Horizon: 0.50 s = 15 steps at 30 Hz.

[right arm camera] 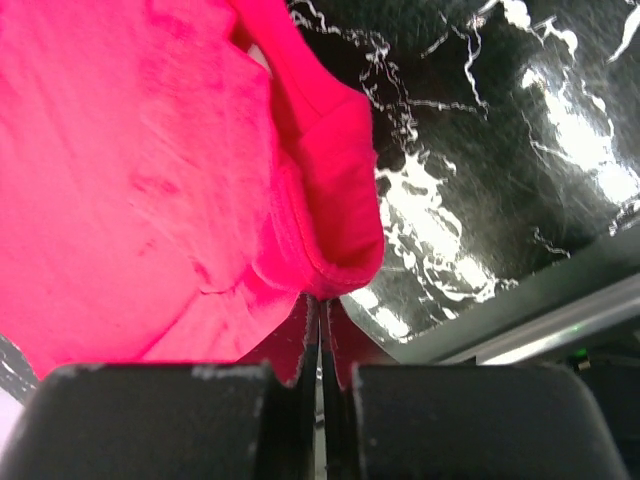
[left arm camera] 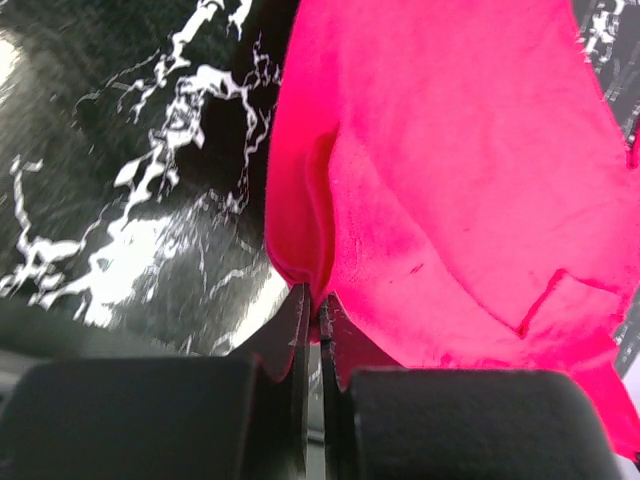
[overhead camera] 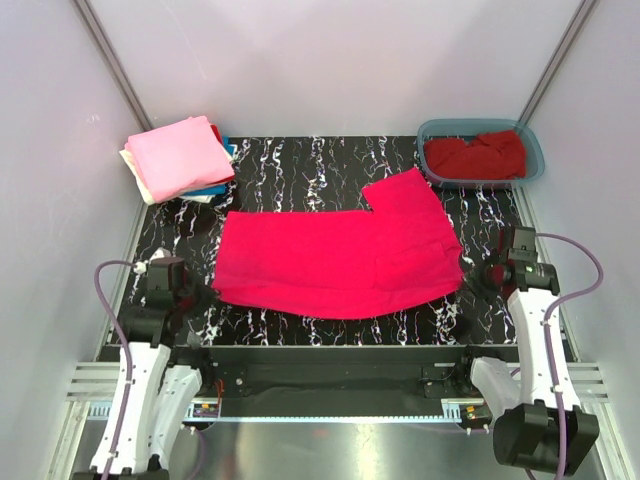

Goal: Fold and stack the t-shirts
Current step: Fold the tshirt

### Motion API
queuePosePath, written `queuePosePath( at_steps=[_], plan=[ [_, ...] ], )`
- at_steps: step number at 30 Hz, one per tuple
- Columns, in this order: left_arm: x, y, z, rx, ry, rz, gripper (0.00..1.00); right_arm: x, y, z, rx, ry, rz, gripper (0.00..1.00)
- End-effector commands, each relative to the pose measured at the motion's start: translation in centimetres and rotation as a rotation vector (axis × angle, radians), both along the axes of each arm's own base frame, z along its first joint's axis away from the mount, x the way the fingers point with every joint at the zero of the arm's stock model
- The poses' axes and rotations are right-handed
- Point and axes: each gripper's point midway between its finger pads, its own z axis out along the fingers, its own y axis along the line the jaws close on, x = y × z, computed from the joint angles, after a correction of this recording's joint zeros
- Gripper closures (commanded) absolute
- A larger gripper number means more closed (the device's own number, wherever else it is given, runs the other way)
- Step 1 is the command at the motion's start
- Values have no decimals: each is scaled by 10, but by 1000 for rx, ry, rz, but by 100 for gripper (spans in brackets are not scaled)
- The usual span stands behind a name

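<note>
A bright pinkish-red t-shirt is held up between my grippers over the middle of the black marbled table. My left gripper is at its near left corner, shut on a fold of the shirt's edge. In the left wrist view the left gripper has its fingertips pressed together with cloth between them. My right gripper is at the shirt's right edge. In the right wrist view the right gripper is shut on the stitched hem.
A stack of folded t-shirts, light pink on top with cream and blue beneath, sits at the back left. A teal plastic tub at the back right holds a crumpled darker red t-shirt. White walls enclose the table.
</note>
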Motion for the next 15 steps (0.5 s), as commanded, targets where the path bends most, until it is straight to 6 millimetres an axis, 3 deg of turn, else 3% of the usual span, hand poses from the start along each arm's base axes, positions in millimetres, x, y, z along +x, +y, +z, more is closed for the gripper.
queuePosePath(
  at_steps=[1, 6, 8, 10, 12, 14, 15],
  plan=[
    [-15, 3, 24, 17, -26, 4, 94, -9, 1, 18, -3, -28, -9, 100],
    [-36, 12, 34, 59, -25, 18, 90, -24, 5, 24, 18, -27, -26, 100],
    [-45, 16, 39, 78, -28, 23, 82, -29, 4, 31, 0, -46, -32, 98],
    [-48, 20, 42, 101, -39, 34, 71, -36, 5, 33, 1, -48, -30, 80],
    [-53, 22, 42, 115, -30, 31, 62, -41, 8, 34, 10, -46, -25, 50],
    [-54, 22, 44, 119, -29, 22, 56, -42, 10, 40, 19, -66, -20, 28],
    [-54, 22, 49, 122, -41, 20, 42, -41, 10, 42, 21, -72, -21, 19]
  ],
)
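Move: The t-shirt's near hem is pinched at both ends, held about 11 cm above the table. The near table edge it is taken to lies some 6 cm back of and 11 cm below either hand. The shirt's folded body is centred about 12 cm ahead of the left hand and 24 cm to its right. The sleeve lies roughly 28 cm ahead of the right hand and 10 cm left, the blue bin about 38 cm ahead and 8 cm right. The t-shirt's raised hem is drawn on back towards the near table edge, both arms going level with each other about 4 to 5 cm and rising some 3 cm, wrists hardly turning. On the way the fingers open, the left pair a little sooner and to about half, the right to about three quarters, and let go of the cloth. ##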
